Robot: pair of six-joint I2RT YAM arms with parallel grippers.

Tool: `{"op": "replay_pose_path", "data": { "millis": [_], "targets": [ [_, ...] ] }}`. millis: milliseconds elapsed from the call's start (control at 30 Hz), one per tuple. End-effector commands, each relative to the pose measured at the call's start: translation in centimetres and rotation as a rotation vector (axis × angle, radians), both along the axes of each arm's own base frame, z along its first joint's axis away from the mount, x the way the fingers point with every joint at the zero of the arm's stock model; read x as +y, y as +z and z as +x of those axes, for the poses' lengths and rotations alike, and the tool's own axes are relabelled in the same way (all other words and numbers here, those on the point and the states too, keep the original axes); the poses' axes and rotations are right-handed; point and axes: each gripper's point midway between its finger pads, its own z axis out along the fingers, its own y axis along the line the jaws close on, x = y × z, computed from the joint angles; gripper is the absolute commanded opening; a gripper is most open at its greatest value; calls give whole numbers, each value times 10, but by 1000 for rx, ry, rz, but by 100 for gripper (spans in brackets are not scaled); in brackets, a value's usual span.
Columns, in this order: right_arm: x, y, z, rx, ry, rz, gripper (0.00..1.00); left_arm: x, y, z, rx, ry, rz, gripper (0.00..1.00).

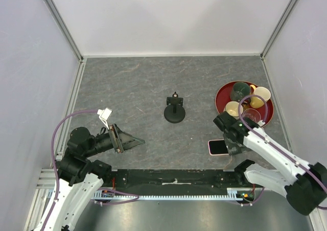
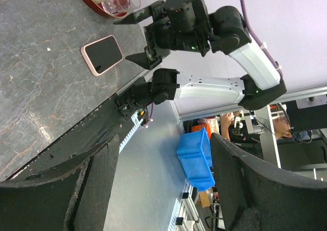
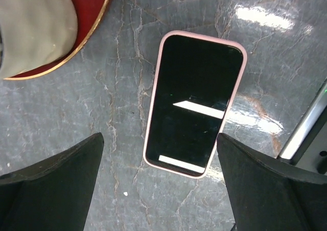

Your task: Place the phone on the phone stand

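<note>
The phone (image 1: 217,147), pink-cased with its black screen up, lies flat on the grey table near the front right edge. My right gripper (image 1: 235,145) hovers over its right end, open. In the right wrist view the phone (image 3: 194,103) lies ahead of and partly between the spread fingers of the right gripper (image 3: 159,141), which do not touch it. The black phone stand (image 1: 174,111) stands upright at the table's middle, with nothing on it. My left gripper (image 1: 137,143) hangs open and empty at the front left, pointing right. The left wrist view shows the phone (image 2: 102,54) far beyond the left gripper (image 2: 161,190).
A red tray (image 1: 223,90) holding several cups sits at the back right, just behind the right gripper; its rim (image 3: 94,19) and a beige cup (image 3: 30,26) lie close to the phone's far end. The table's black front rail (image 1: 173,177) runs right in front of the phone.
</note>
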Motion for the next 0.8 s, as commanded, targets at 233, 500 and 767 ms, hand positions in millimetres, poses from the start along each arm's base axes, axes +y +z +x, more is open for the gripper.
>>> {"op": "replay_pose_path", "data": {
  "millis": [233, 500, 767],
  "targets": [
    [12, -44, 6, 174, -169, 127, 98, -2, 7, -2, -51, -31, -4, 78],
    [6, -65, -3, 269, -184, 139, 98, -1, 6, -2, -50, -25, -6, 78],
    [6, -67, -6, 332, -146, 138, 98, -1, 10, -4, -52, -30, -13, 78]
  ]
}}
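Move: My open right hand hangs over the phone: its middle lies about 8 cm below the hand point, roughly 1 cm back and 1 cm to the left. The red tray is on the table some 20 cm ahead and 9 cm to the right, its white mug about 16 cm ahead and 3 cm right. The phone stand is about 16 cm ahead and 25 cm left. From my left hand the phone is about 7 cm ahead, 38 cm right and 27 cm below. I sink my right hand about 6 cm almost straight down onto the phone, fast at first and easing to a halt. On the way I tip the wrist by about 20 degrees so the fingers point nearly straight down, with a slight clockwise turn that squares them to the phone's long edges. The fingers stay wide open, one off each long side. ##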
